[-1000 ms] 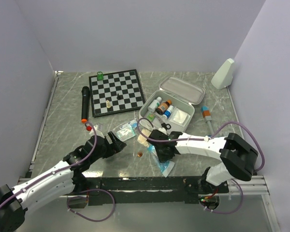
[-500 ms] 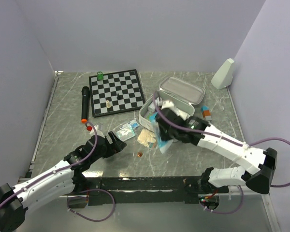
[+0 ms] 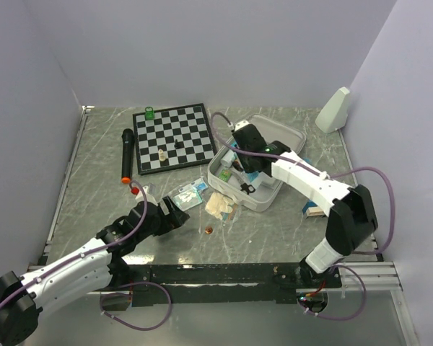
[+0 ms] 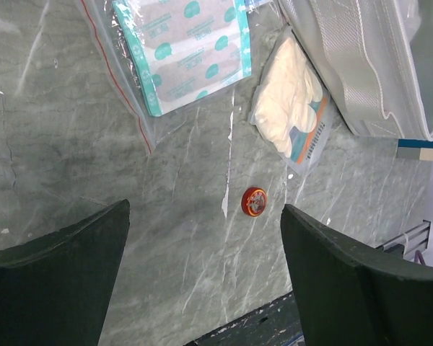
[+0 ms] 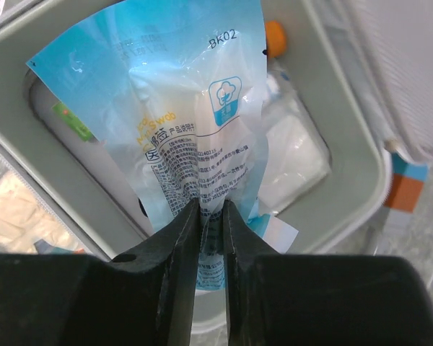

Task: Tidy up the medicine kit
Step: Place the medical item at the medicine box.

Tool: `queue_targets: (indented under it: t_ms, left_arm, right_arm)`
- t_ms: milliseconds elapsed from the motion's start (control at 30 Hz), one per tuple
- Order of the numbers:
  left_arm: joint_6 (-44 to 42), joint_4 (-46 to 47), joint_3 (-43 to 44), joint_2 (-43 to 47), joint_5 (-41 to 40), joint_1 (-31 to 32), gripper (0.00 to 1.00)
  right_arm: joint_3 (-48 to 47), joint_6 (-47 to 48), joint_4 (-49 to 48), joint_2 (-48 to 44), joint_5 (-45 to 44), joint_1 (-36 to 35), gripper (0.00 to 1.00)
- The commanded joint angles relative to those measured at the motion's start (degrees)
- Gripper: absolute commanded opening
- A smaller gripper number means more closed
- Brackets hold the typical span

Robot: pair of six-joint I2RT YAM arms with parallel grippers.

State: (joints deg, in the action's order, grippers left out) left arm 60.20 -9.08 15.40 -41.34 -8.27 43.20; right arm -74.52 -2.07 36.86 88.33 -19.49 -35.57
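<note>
The medicine kit (image 3: 268, 198) lies open right of centre, a white case with its lid (image 3: 276, 132) folded back and bottles and packets inside. My right gripper (image 3: 239, 149) hangs over the kit, shut on a blue-and-white plastic packet (image 5: 180, 122). The packet dangles above the kit's tray (image 5: 350, 155), and the gripper (image 5: 211, 216) pinches one end of it. My left gripper (image 3: 175, 210) hovers open and holds nothing above the bare tabletop. In its wrist view the gripper (image 4: 202, 274) is short of a small red round tin (image 4: 254, 201).
On the table in front of the kit lie a bag of plasters (image 4: 187, 50) and a pack of pale gloves (image 4: 287, 108). A chessboard (image 3: 175, 137) and a black microphone (image 3: 127, 151) sit at the back left. A white wedge (image 3: 334, 109) stands at the back right.
My right arm has lifted the blue packet off the table near the front and carried it back over the open kit. The left arm has stayed put.
</note>
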Motion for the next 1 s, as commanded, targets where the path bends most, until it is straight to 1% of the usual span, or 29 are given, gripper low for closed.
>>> queue_targets:
  t_ms: [0,200,433,600,700,800,867,900,933,967]
  left_arm:
    - [-2.0,1.4,1.9,0.1,-0.4,-0.1,0.9]
    - [-2.3,2.1,1.1,-0.2,-0.5,-0.1,0.9]
    - [-3.2,1.1,1.4,0.1,-1.5,-0.1,0.9]
    - [-3.2,0.9,1.1,1.3,-1.9,-0.1,0.91]
    - [-2.9,1.0,0.7,1.4,-1.8,-0.1,0.91]
    - [-2.8,1.1,0.4,1.3,-1.5,0.0,0.9]
    - [-2.8,0.9,0.3,1.3,-1.5,-0.1,0.9]
    - [-2.7,0.8,0.2,1.4,-1.5,0.0,0.9]
    - [-2.6,0.8,0.2,1.6,-1.5,-0.1,0.9]
    - [-2.5,0.9,-0.1,1.9,-1.3,-0.1,0.9]
  right_arm:
    - [-2.7,7.9,-5.4,3.1,5.7,0.0,0.22]
    - [-0.3,11.9,-8.1,7.5,6.5,-0.2,0.23]
    - [4.4,13.9,-13.0,9.9,3.8,-0.5,0.23]
    - [3.7,13.4,-11.7,11.5,7.7,-1.5,0.23]
    - [2.5,12.4,-9.7,13.0,7.4,-2.9,0.23]
    - [2.3,10.5,-8.5,13.6,8.2,-3.8,0.27]
    - [2.4,8.7,-8.1,13.3,9.7,-4.1,0.34]
    - [2.5,7.1,-8.2,12.7,9.2,-4.2,0.48]
    - [2.8,6.1,-8.5,12.2,8.8,-4.2,0.58]
    - [3.1,5.2,-8.7,11.3,8.5,-4.2,0.79]
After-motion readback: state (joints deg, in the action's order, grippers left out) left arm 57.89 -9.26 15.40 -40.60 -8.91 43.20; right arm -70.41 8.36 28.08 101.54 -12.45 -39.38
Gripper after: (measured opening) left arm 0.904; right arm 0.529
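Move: The right hand holds the blue medical bag above the medicine box; its place, the clear floor along the box's near-left side, is about 7 cm left, 1 cm ahead and 14 cm below. The green packet lies some 10 cm left and 3 cm ahead, the brown bottle 4 cm left and 9 cm ahead, the white packet 3 cm right and 4 cm ahead, all low in the box. From the left hand that place is about 17 cm ahead, 15 cm right and 6 cm lower. The right hand lowers the still-pinched medical bag about 10 cm into the near-left part of the box, drifting some 4 cm left on the way, edging forward at first and then easing back. As it sinks the wrist turns about 15 degrees counter-clockwise and tips slightly further down, and only at the very end do the fingers open to about half, letting go of the bag's near end beside the bottles. ##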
